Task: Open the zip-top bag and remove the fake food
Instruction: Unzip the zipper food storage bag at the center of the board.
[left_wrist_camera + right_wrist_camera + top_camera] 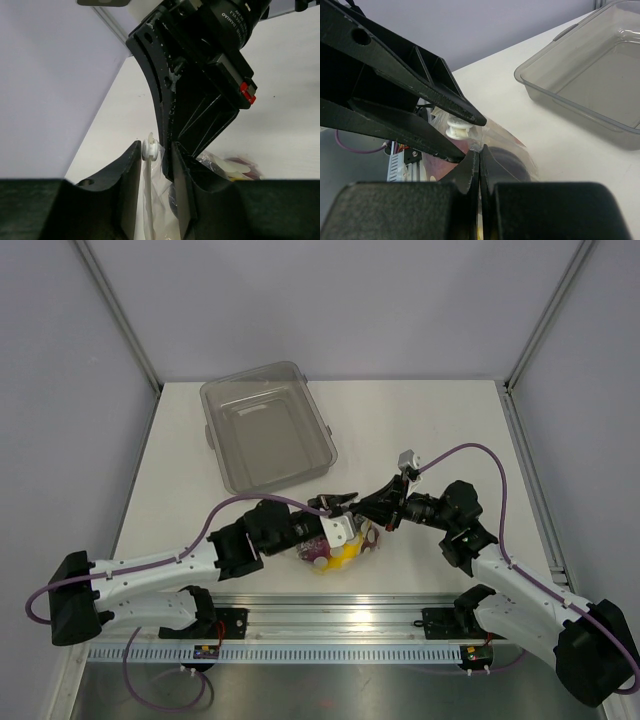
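Note:
The zip-top bag (345,545) lies near the table's front edge with fake food inside; a yellow piece (347,556) shows through the film. My left gripper (155,148) has its fingers on either side of the bag's white slider (150,149), but they are not yet closed on it. My right gripper (480,152) is shut on the clear film just beside the slider. A dark round piece (506,162) and a dark red piece (445,167) sit in the bag under it. From above, the two grippers (338,508) (372,520) meet over the bag.
A rigid clear-grey tub (265,425) stands at the back left of the table, its rim (540,82) beyond the bag. The aluminium rail (330,615) with both arm bases runs along the near edge. Grey walls close in the table's sides.

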### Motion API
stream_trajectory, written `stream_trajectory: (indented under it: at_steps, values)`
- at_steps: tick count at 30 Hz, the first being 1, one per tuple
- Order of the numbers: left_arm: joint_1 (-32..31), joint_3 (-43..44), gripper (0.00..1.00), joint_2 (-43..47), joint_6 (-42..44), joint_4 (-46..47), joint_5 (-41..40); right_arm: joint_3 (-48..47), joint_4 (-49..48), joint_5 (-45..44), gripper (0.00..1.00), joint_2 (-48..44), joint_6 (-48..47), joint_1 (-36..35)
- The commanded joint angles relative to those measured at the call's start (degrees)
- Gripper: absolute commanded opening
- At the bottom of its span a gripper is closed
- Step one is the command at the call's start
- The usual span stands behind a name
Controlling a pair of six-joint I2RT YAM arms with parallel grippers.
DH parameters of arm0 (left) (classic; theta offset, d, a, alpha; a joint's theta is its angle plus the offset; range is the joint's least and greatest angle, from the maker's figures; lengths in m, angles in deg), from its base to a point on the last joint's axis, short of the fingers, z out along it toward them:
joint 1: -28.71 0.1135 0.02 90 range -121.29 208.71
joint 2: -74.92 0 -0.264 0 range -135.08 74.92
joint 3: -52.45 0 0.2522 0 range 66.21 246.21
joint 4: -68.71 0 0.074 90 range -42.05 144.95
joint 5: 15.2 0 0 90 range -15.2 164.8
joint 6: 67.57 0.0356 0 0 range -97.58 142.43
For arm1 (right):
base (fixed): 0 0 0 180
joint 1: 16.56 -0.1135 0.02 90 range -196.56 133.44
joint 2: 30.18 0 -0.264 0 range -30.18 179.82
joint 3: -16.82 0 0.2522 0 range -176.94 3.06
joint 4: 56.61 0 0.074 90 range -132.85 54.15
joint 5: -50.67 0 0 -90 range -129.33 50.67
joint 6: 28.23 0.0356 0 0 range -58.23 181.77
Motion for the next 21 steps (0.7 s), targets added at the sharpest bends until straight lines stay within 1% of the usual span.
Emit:
stream_trajectory:
  at_steps: [1, 7, 10, 11, 12, 16, 18, 21]
  values:
    - [-0.27, 1.99, 0.31, 0.39, 1.34, 3.92, 0.78, -2.16, -2.92, 0.24, 0.01, -0.9, 0.22, -0.4]
    - [-0.27, 1.46, 0.3, 1.18, 0.99, 4.28, 1.04, -2.43, -3.1, 0.5, 0.01, -0.11, 0.22, -0.31]
    - [-0.27, 1.81, 0.2, 1.0, 0.82, 4.1, 0.86, -2.34, -3.27, 0.76, 0.01, -0.19, 0.3, -0.4]
    - [-0.27, 1.9, 0.13, 1.09, 0.73, 4.01, -1.05, -2.17, -3.53, 0.85, 0.01, -0.37, 0.22, -0.4]
    - [-0.27, 1.9, 0.11, 1.0, 0.64, 4.01, -1.94, -1.99, -3.8, 0.94, 0.01, -0.63, 0.22, -0.4]
    - [-0.27, 2.51, 0.07, 1.0, -0.41, 3.58, -3.7, -1.2, -4.59, 0.94, 0.01, -1.6, -0.05, -0.4]
    - [-0.19, 2.78, 0.03, 0.83, -0.76, 3.31, -4.41, -1.02, -4.68, 0.76, 0.01, -1.86, -0.05, -0.31]
    - [-0.19, 3.57, 0.03, 0.56, -1.9, 2.43, -5.11, -0.76, -4.85, 0.24, 0.01, -2.21, -0.14, -0.4]
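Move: The bag's white zip slider sits at the left hand's part-open fingertips, about 1 cm forward and 1 cm right of the point between the pads, closer to the forward finger. The right fingertips, already shut on the bag's top edge, lie some 4 cm right and 2 cm forward of the left hand, 1 cm lower; the fake food is about 13 cm below and 3 cm back, level sideways. From the right hand, the slider is roughly 3 cm left, 1 cm back and 1 cm up. The left hand stays almost in place beside the right fingertips and closes its fingers from about a third open to nearly shut, pinching the zip slider between the two tips, then eases up and forward with it by only about 0.5 cm, the wrist hardly turning. The right hand holds still, its shut fingers keeping their pinch on the bag's top edge just past the slider as the anchor. ##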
